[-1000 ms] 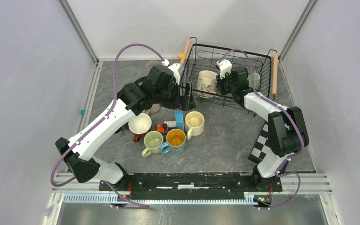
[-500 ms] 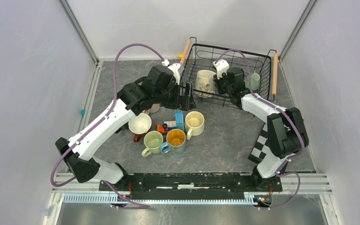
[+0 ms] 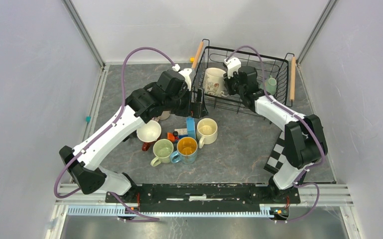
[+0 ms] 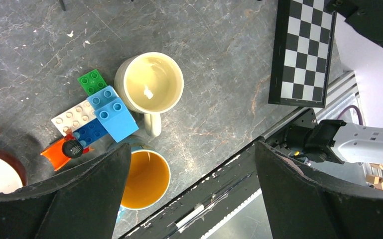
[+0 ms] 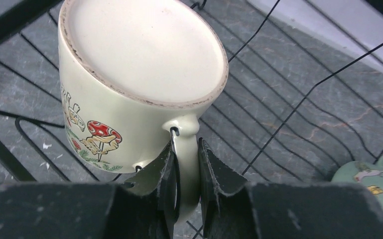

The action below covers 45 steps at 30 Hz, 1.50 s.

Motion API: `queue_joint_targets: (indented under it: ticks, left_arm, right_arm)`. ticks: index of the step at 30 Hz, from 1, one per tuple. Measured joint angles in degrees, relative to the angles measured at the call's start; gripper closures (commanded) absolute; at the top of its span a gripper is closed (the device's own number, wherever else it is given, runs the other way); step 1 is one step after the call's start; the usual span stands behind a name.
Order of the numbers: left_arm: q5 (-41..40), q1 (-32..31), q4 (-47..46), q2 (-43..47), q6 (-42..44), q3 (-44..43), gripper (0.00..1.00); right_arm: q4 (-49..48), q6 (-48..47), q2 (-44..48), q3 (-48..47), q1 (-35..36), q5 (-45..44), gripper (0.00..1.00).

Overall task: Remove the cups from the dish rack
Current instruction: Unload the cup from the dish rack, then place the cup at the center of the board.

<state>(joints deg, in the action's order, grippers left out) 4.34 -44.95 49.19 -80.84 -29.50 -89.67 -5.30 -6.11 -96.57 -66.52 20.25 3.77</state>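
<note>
My right gripper (image 5: 186, 184) is shut on the handle of a cream cup with a mushroom picture (image 5: 139, 64). It holds this cup (image 3: 213, 81) tilted, base toward the wrist camera, above the floor of the black wire dish rack (image 3: 281, 69). A pale green cup (image 3: 271, 85) lies at the rack's right side. My left gripper (image 4: 191, 149) stands open and empty beside the rack's left end, above cups on the table: a cream one (image 4: 149, 82), a blue one with an orange inside (image 4: 144, 179), a pale green one (image 3: 162, 149) and a dark red one (image 3: 148, 132).
A toy block cluster (image 4: 97, 117) lies among the cups on the table. A checkerboard plate (image 3: 279, 152) sits by the right arm's base. The rack's wires (image 5: 299, 104) run close under the held cup. Grey walls close in the table on three sides.
My right gripper has carried the cream cup up and toward the rack's back left corner. The left arm has stayed still.
</note>
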Motion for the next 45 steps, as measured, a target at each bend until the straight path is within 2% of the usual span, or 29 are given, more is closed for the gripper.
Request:
queue_joint_targets:
  ticks: [10, 19, 26, 33, 45]
  left_arm:
    - [-1.2, 1.9, -3.0, 1.1, -0.2, 0.0, 0.0]
    - [2.5, 5.8, -13.5, 1.2, -7.4, 1.5, 0.0]
    - [6.3, 10.2, -24.3, 1.2, -16.6, 5.2, 0.0]
    - [6.3, 13.2, -35.7, 1.5, -26.1, 8.7, 0.0]
    - [8.3, 18.5, -51.9, 1.4, -38.9, 14.7, 0.0]
  right_arm:
    - [2.4, 1.2, 0.0, -8.1, 0.0, -7.5, 1.0]
    - [10.4, 5.2, 0.0, -16.9, 0.0, -12.0, 1.0]
    - [15.9, 10.9, 2.4, -19.0, 0.0, -11.0, 1.0]
    - [18.8, 18.7, 6.5, -19.3, 0.0, -7.2, 1.0]
    - [15.7, 30.7, 11.7, -19.3, 0.2, -1.2, 1.0]
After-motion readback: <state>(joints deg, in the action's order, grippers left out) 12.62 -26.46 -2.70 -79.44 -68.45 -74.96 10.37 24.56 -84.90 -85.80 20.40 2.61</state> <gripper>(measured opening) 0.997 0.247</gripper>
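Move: The right hand already holds the cream mushroom cup by its handle, the upside-down body's middle about 5 cm to its left and 4 cm ahead. The open left gripper waits some 20 cm back of the right hand, 11 cm left and 12 cm higher. The rack's left wooden handle is about 12 cm left and 8 cm ahead of the right hand, the small green cup 17 cm right and 6 cm ahead, lower down. From the left hand the mushroom cup lies about 24 cm ahead, 6 cm right, 12 cm below. Up goes the right hand by about 20 cm, first easing a little forward, then back, keeping its pinch on the cup's handle while it rolls some 30 degrees, left side rising. Meanwhile the wide-open left gripper travels forward and up towards the cup, swinging its fingers from pointing down to nearly level, facing right, without yet closing. ##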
